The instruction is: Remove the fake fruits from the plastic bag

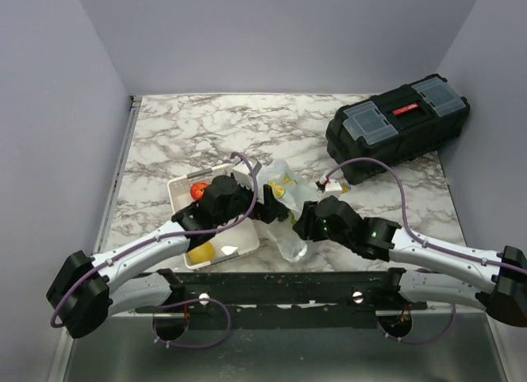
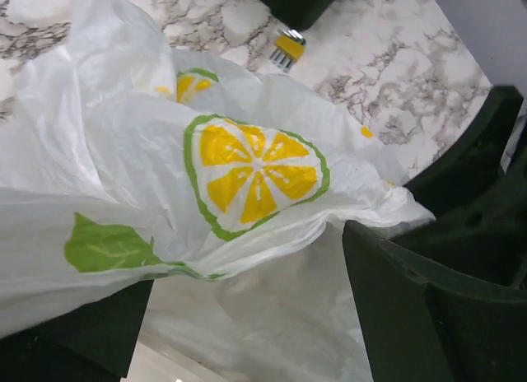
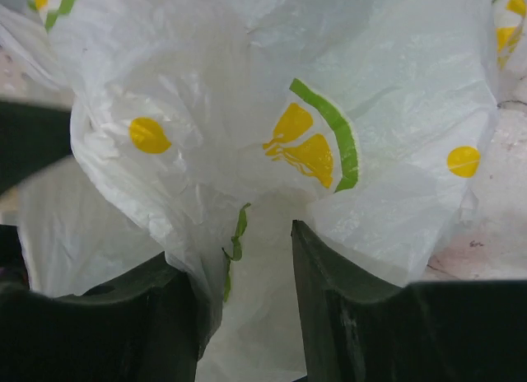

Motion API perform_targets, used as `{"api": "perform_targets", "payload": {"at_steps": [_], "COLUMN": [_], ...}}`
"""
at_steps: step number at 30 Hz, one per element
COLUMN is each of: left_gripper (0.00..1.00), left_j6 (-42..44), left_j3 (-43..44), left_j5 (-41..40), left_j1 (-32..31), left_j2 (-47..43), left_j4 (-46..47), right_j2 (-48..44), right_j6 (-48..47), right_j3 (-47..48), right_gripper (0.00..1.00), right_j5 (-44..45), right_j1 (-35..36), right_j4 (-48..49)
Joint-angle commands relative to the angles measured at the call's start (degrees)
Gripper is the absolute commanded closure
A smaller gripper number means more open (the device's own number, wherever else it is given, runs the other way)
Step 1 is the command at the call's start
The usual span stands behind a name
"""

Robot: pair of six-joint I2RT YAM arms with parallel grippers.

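Observation:
The plastic bag (image 1: 284,202) is white and crinkly with yellow lemon prints, and lies crumpled at the table's middle. It fills the left wrist view (image 2: 247,151) and the right wrist view (image 3: 272,94). My left gripper (image 1: 265,207) is at the bag's left side. Its jaws (image 2: 247,316) stand wide apart with loose bag film between them. My right gripper (image 1: 301,223) is at the bag's near right side. Its jaws (image 3: 244,267) stand partly apart around a fold of the bag. No fake fruit shows through the plastic.
A white tray (image 1: 183,187) stands left of the bag, holding a red apple (image 1: 198,189) and a yellow fruit (image 1: 200,252). A black toolbox (image 1: 399,127) sits at the back right. A small yellow-and-white object (image 1: 332,184) lies in front of it, and it also shows in the left wrist view (image 2: 286,49).

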Motion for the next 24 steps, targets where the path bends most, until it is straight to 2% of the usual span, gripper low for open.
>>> {"api": "perform_targets", "payload": {"at_steps": [1, 6, 9, 11, 14, 17, 24], "left_gripper": [0.10, 0.09, 0.09, 0.10, 0.09, 0.09, 0.09], "left_j6": [-1.72, -6.91, -12.42, -13.37, -9.44, -7.67, -0.92], "left_j3": [5.99, 14.11, 20.07, 23.64, 33.96, 38.77, 37.79], "left_j5": [8.74, 18.50, 21.69, 20.46, 18.76, 19.75, 20.80], "left_j1": [7.67, 14.19, 17.84, 19.52, 20.81, 21.45, 21.97], "left_j2": [5.55, 15.10, 22.63, 26.11, 31.12, 31.18, 21.45], "left_j4": [-5.16, -2.33, -0.39, 1.17, -8.69, -12.34, -21.70], "right_j2": [1.83, 9.37, 16.31, 19.81, 22.92, 25.11, 26.61], "right_j6": [0.90, 4.53, 8.10, 9.12, 6.48, -0.76, -11.64], "right_j3": [0.36, 1.90, 1.57, 0.78, 1.70, 2.46, 7.50], "right_gripper": [0.46, 0.25, 0.19, 0.15, 0.09, 0.03, 0.00], "right_j5": [-3.02, 4.40, 8.71, 11.03, 13.92, 14.55, 17.77], "right_j1": [0.51, 1.02, 1.07, 1.06, 1.07, 1.01, -0.29], "right_j4": [-6.18, -11.46, -8.22, -3.93, 1.13, 8.46, 12.11]}}
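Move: Just to the right of the left hand, about 3 cm over and level with it in reach, lies the middle of the crumpled plastic bag, some 8 cm below. The white tray sits about 17 cm left and 3 cm back of that hand, with the red fruit in it some 20 cm left and 4 cm ahead of the hand. From the right hand, the bag's middle is about 4 cm ahead, 5 cm left and 5 cm lower; the small yellow block is roughly 10 cm ahead and 10 cm right. Sweeping forward about 16 cm with wide-open fingers tipping down some 15 degrees, the left hand carries the plastic draped on its fingers, then lifts some 7 cm. The right hand, its fingers already parting, opens fully as it sinks about 10 cm into the bag, rolling left side down, then pushes forward some 6 cm and rises slightly. ##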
